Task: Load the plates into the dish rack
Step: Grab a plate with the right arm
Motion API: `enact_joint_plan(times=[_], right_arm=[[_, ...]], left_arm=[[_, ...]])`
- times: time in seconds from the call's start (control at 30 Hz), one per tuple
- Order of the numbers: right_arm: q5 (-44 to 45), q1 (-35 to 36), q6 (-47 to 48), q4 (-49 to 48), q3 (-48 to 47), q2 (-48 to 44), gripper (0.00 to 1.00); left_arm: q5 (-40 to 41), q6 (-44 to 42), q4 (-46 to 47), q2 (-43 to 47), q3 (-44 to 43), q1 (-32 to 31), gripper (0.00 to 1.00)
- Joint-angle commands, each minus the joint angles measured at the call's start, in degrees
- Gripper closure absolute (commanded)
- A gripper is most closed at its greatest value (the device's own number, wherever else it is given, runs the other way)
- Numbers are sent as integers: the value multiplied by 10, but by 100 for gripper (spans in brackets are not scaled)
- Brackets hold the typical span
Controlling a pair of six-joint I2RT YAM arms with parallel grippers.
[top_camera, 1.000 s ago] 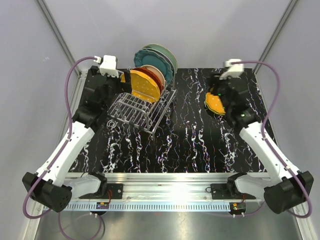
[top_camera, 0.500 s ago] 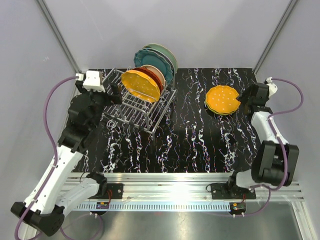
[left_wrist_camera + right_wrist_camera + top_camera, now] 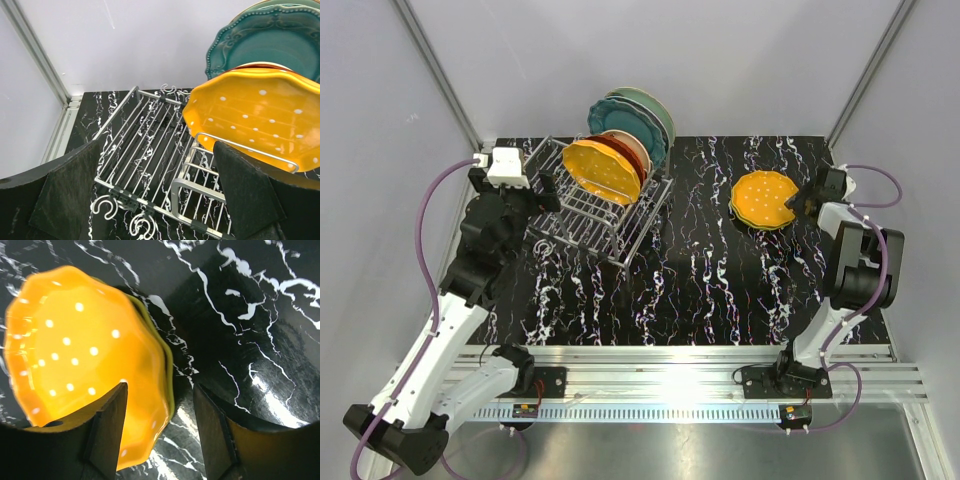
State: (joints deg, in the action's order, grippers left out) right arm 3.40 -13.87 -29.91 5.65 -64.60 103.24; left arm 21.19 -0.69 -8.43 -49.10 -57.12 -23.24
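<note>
The dish rack (image 3: 595, 210) stands at the back left and holds several upright plates. A dotted orange-yellow plate (image 3: 602, 170) is in front, with the dark teal plate (image 3: 623, 118) and the mint green one (image 3: 655, 108) behind. My left gripper (image 3: 548, 188) hangs open over the rack's bare left bars (image 3: 145, 145), left of the dotted plate (image 3: 250, 115). On the table at right a second dotted orange-yellow plate (image 3: 764, 198) lies on a lime green plate (image 3: 168, 357). My right gripper (image 3: 798, 202) is open, its jaws astride that pile's right rim (image 3: 160, 389).
Wire hooks (image 3: 107, 210) stick out from the rack's near-left corner. The red-orange plate's rim (image 3: 265, 65) shows just behind the front plate. Grey walls close the back and sides. An aluminium rail (image 3: 660, 375) runs along the front edge.
My left gripper has drawn back leftward from the dotted plate standing in the rack. My right arm has swung out to the right, and its gripper now sits at the pile's right rim.
</note>
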Motion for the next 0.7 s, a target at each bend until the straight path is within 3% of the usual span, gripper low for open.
enact_joint_plan(times=[0.0,0.1,0.2,0.47,0.6,0.67], right_arm=[[6,0,-7,-5,-32,22,38],[8,-1,-8,-3,-35,28,41],[13,-2,-8,-1,-39,30,50],[-9,-2,-19,-5,-35,21,90],[-18,-2,-24,-2,-35,4,100],[-23,-2,-28,-1,-35,0,100]], left_arm=[[23,-10,32,7,0,1,1],[23,-10,30,7,-1,2,1],[25,-11,30,7,0,1,1],[30,-13,31,3,0,2,1],[36,-16,32,4,1,2,1],[38,-18,32,5,2,2,1]])
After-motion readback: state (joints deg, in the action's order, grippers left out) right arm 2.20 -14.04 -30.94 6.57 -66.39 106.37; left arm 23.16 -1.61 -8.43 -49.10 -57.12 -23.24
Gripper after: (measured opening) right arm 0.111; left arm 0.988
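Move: The top yellow plate lies about 8 cm to the right gripper's left and 4 cm ahead, its middle roughly 2 cm below; the open fingers stand over its right-hand rim. Directly under it is the lower yellow plate, about 1 cm deeper. The dish rack is some 49 cm to this gripper's left, level with it. From the left gripper the top plate is about 53 cm right, 17 cm ahead and 32 cm down. Sink the right gripper about 2 cm straight down so the fingers straddle the right-hand rim of the top yellow plate, one finger over its face and one outside. Then hold the hand nearly in place and close the fingers from a bit over half open to almost shut, pinching the rim. ##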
